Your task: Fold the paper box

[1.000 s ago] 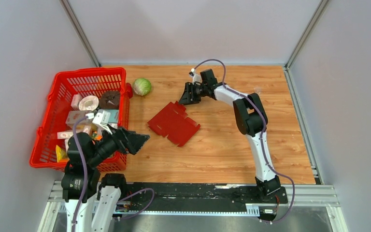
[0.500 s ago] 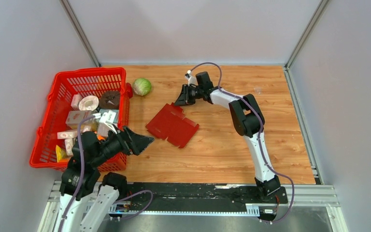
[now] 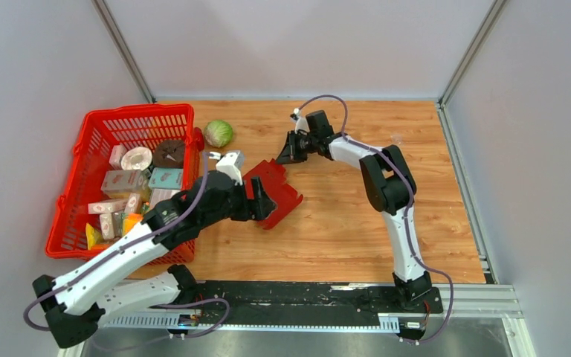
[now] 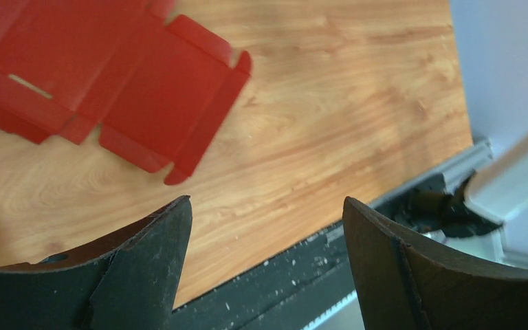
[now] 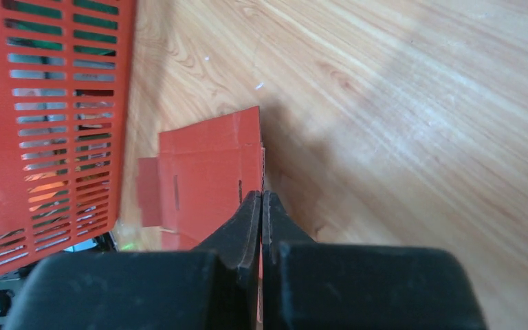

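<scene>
The paper box (image 3: 281,187) is a flat dark red die-cut sheet with notched flaps, lying on the wooden table left of centre. My right gripper (image 3: 284,155) is at its far edge and is shut on that edge. In the right wrist view the thin red edge runs in between the closed jaws of the right gripper (image 5: 261,196), and the paper box (image 5: 206,161) spreads out to the left. My left gripper (image 3: 264,204) reaches over the sheet's near-left part and hides it. In the left wrist view the left gripper (image 4: 267,203) is open and empty, with the paper box (image 4: 110,75) beyond it.
A red mesh basket (image 3: 130,117) holding several cartons stands at the left, close to the sheet, and shows as a slotted wall (image 5: 55,103) in the right wrist view. A green cabbage (image 3: 218,134) lies behind the sheet. The black rail (image 4: 385,227) runs along the near edge.
My left arm has swung out from beside the basket to over the sheet's near-left part. My right gripper has shut on the sheet's far edge, and the sheet has shifted slightly.
</scene>
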Controlling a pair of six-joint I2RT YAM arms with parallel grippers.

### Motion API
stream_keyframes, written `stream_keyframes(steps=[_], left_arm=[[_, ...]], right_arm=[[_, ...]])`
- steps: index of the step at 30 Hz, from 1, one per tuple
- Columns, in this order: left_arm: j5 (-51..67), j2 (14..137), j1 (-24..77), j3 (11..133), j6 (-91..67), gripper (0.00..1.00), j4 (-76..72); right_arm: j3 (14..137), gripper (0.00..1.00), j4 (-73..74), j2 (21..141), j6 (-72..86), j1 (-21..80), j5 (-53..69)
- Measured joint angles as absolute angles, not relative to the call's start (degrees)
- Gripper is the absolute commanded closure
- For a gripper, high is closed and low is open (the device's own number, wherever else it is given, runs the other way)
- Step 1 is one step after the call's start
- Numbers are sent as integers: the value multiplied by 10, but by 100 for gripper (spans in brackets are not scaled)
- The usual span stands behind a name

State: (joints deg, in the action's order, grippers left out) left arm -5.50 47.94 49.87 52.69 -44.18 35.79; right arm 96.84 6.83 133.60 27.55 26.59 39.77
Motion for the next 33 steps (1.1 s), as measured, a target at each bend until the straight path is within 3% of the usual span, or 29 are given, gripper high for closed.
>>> stream_keyframes(steps=[6, 11, 15, 33], left_arm=[[-130, 617, 490, 632, -444, 12, 380], [-105, 691, 409, 678, -447, 13, 358], [-65, 719, 345, 650, -447, 12, 303], [100, 775, 260, 475, -466, 12, -29]], right_arm=[[937, 100, 74, 1248, 275, 235, 390], [901, 100, 60, 1183, 288, 183, 390], [860, 100, 35, 1148, 311, 143, 396], [788, 100, -50, 978, 405, 98, 446]])
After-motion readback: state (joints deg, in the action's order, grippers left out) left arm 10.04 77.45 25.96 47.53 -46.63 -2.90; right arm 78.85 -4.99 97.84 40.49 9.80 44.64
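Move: The flattened red paper box lies some 16 cm ahead of the open left hand, 3 cm to its right and about 20 cm below. The right hand already pinches its far corner, so the box's middle is about 10 cm back, 3 cm left and 2 cm below that hand. The cabbage stands about 8 cm ahead and 16 cm left of the right hand; the red basket's middle is about 8 cm back and 41 cm left of it. Right hand lifts the pinched box some 23 cm, swinging right; open left reaches forward and down towards it. ##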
